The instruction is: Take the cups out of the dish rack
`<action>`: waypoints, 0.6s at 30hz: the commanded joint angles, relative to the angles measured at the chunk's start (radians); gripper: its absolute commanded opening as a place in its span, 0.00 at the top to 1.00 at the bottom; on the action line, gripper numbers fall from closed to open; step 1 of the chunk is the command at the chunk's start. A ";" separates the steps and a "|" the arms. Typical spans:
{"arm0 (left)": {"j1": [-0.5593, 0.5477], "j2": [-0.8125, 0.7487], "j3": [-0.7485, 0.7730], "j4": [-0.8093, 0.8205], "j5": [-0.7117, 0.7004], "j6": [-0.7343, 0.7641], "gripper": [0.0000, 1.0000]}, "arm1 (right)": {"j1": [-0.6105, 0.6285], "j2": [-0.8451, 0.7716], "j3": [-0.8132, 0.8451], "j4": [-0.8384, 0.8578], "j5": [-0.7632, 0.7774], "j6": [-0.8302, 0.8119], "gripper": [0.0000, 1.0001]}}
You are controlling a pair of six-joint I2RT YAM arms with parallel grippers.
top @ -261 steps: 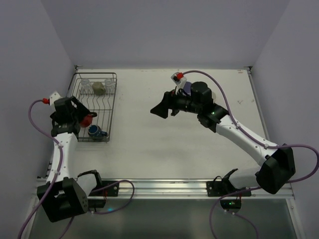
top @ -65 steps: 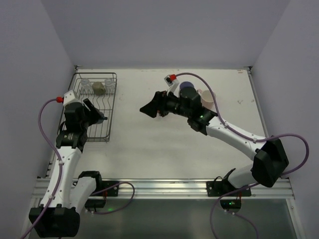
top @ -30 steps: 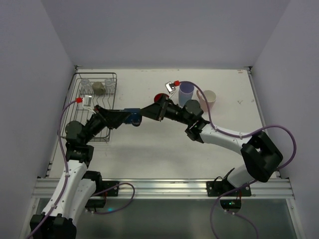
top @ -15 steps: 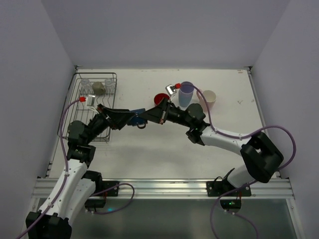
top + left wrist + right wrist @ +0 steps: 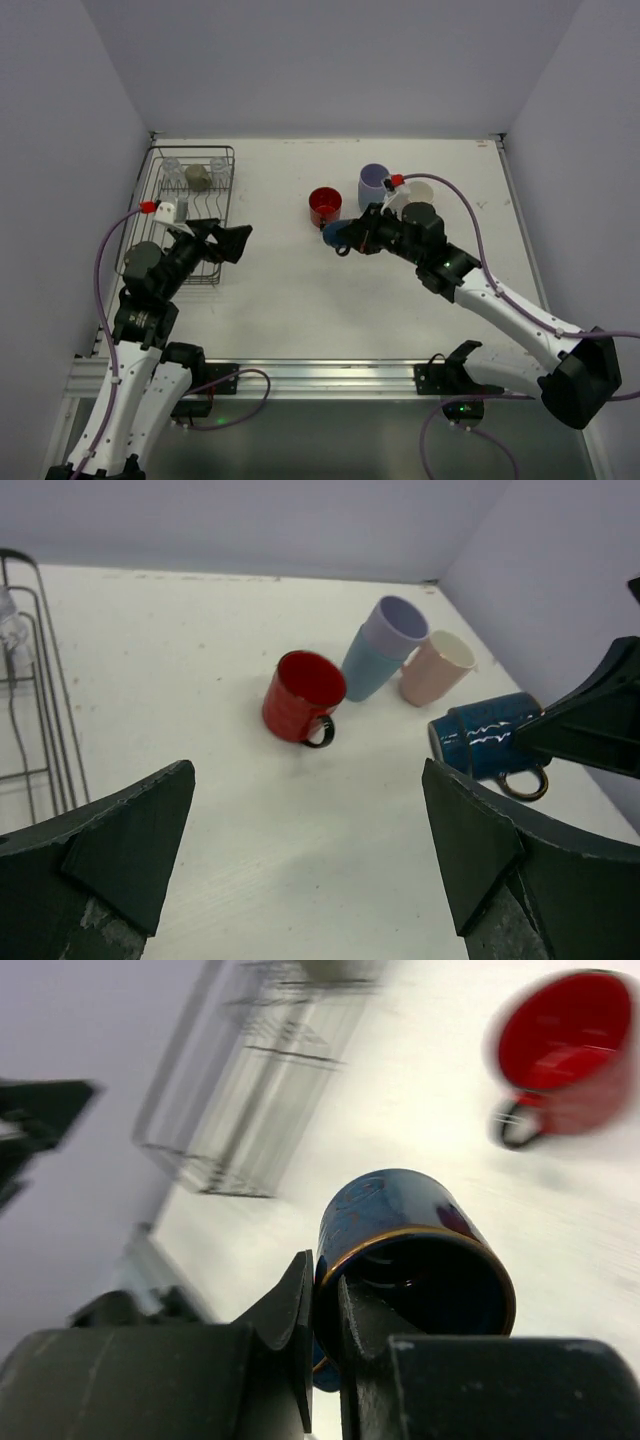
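My right gripper (image 5: 352, 237) is shut on the rim of the dark blue cup (image 5: 336, 234), one finger inside and one outside, holding it tilted above the table (image 5: 400, 1240). A red mug (image 5: 324, 206), a lavender tumbler (image 5: 374, 185) and a pale pink mug (image 5: 421, 191) stand just behind it. My left gripper (image 5: 230, 243) hangs open and empty beside the right side of the dish rack (image 5: 190, 149). A beige-olive mug (image 5: 198, 177) and two clear glasses (image 5: 172, 170) sit at the rack's far end.
The rack stands along the left wall. In the left wrist view the red mug (image 5: 300, 695), tumbler (image 5: 385, 645) and pink mug (image 5: 437, 667) cluster ahead, with the blue cup (image 5: 487, 748) at the right. White table (image 5: 280, 300) spreads between the arms.
The left gripper opened, released the dark blue cup and drew back toward the rack. The right gripper shut on the cup's rim and carried it right, near the red mug.
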 commanded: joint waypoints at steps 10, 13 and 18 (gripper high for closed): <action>-0.021 -0.006 0.001 -0.152 -0.132 0.145 0.00 | -0.108 0.307 0.211 -0.415 0.353 -0.306 1.00; -0.024 -0.009 -0.001 -0.155 -0.135 0.147 0.00 | -0.102 0.398 0.272 -0.423 0.394 -0.325 1.00; -0.026 0.005 -0.004 -0.156 -0.172 0.142 0.00 | -0.072 0.506 0.367 -0.426 0.435 -0.345 1.00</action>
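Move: The right hand holds the dark blue cup high; the clear table spot it is taken to lies about 11 cm ahead, 7 cm to its right and 20 cm down. From that hand, the red cup stands some 21 cm ahead and 4 cm left, the purple-and-blue stack 26 cm ahead and 10 cm right, and the pink cup 26 cm ahead and 22 cm right. From the empty left hand, the spot is roughly 12 cm ahead and 38 cm right, well below. Down about 16 cm, and forward and to the right some 8 cm each, the right hand carries the dark blue cup towards the clear table in front of the stack, the rightward part ending midway while it eases forward. Its wrist swings the fingers from near level to steeply down, the pinch on the cup's wall kept. The open left hand sinks about 4 cm, drifting left. ##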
